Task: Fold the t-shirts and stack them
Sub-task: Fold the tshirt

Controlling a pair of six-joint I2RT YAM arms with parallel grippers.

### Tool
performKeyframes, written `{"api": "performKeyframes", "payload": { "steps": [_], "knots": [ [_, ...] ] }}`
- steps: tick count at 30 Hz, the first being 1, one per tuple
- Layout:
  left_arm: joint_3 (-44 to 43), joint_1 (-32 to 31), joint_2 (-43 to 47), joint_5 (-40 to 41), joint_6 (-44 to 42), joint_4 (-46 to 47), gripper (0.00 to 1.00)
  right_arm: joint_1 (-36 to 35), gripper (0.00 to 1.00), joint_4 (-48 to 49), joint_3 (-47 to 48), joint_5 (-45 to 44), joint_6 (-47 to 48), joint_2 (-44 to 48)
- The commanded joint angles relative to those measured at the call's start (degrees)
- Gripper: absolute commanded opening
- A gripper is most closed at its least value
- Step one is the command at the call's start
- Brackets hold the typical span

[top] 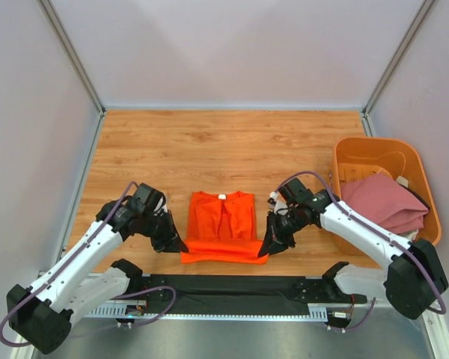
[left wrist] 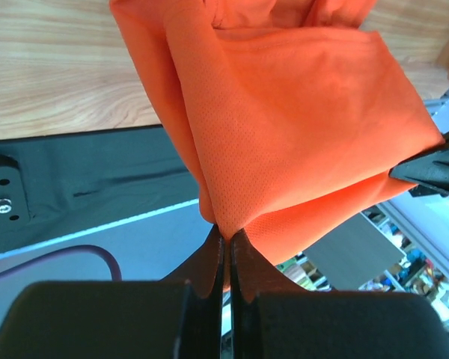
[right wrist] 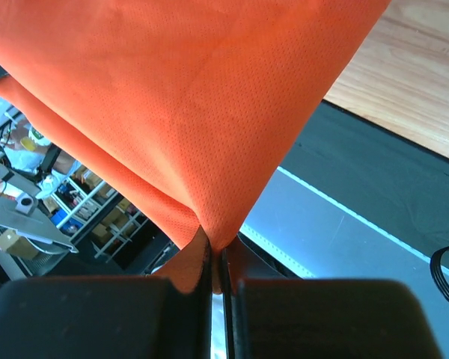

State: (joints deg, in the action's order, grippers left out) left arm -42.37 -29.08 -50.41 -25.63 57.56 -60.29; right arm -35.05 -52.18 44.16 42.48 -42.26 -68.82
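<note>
A bright orange t-shirt [top: 223, 226] lies on the wooden table near its front edge, sleeves folded inward, collar toward the back. My left gripper [top: 182, 247] is shut on its near left corner, and the cloth [left wrist: 284, 120] rises from the pinched jaws in the left wrist view. On the other side my right gripper [top: 265, 252] is shut on the near right corner, the cloth [right wrist: 179, 97] stretched up from it. A dusty pink t-shirt [top: 385, 202] lies crumpled in the orange tub at the right.
The rigid orange plastic tub [top: 374, 147] stands at the table's right edge, with white items beside the pink cloth. A black strip [top: 232, 288] runs along the front edge between the arm bases. Grey walls enclose the table on three sides.
</note>
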Motion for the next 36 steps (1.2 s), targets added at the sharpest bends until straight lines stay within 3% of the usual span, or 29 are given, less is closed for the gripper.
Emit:
{"api": "performKeyframes", "payload": {
  "steps": [1,8,16,23,29,36],
  "knots": [
    [2.0,0.8,0.9,-0.4,-2.4,-4.2,0.0,0.5,0.0,-7.4,-1.8,1.0,3.3,2.9],
    [11.1,0.9,8.4,-4.2,1.5,-3.6,0.0,0.5,0.0,-7.2,-7.3,1.2,1.1,8.3],
    [11.6,0.9,10.1,-4.7,1.9,-3.9,0.0,0.5,0.0,-5.3,-8.3,2.5,2.2,6.5],
    [3.5,2.8,-2.3,-1.2,-1.9,-1.6,0.0,5.7,0.0,-3.7,-0.5,4.5,6.6,-4.4],
    [-4.8,8.3,-14.4,-1.1,-5.3,-0.3,0.0,9.0,0.0,-9.9,9.3,6.4,14.8,-16.2],
    [-15.1,11.2,-27.8,1.5,-10.8,-2.1,0.0,11.1,0.0,-9.9,15.9,9.2,14.8,-24.8]
  ]
}}
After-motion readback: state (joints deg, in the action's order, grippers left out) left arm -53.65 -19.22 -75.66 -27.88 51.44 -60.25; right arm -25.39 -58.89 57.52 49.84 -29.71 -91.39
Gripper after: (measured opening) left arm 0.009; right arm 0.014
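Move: Each hand holds a corner of the t-shirt's near edge. From the left hand the collar label lies about 16 cm ahead, 9 cm right and roughly 9 cm below; the shirt's far left corner is some 17 cm ahead and 3 cm right. From the right hand the label is about 17 cm ahead and 11 cm left, the far right corner 17 cm ahead and 4 cm left, both 9 cm below, and the orange bin 14 cm ahead and 33 cm right. Keeping both corners of the near edge pinched, the two hands first draw back together 3 to 4 cm, the left also sinking about 2 cm, then reverse and carry the edge forward some 10 cm over the shirt towards the collar. The wrists tip about 10 degrees, fingertips swinging back towards the robot; fingers stay shut. ##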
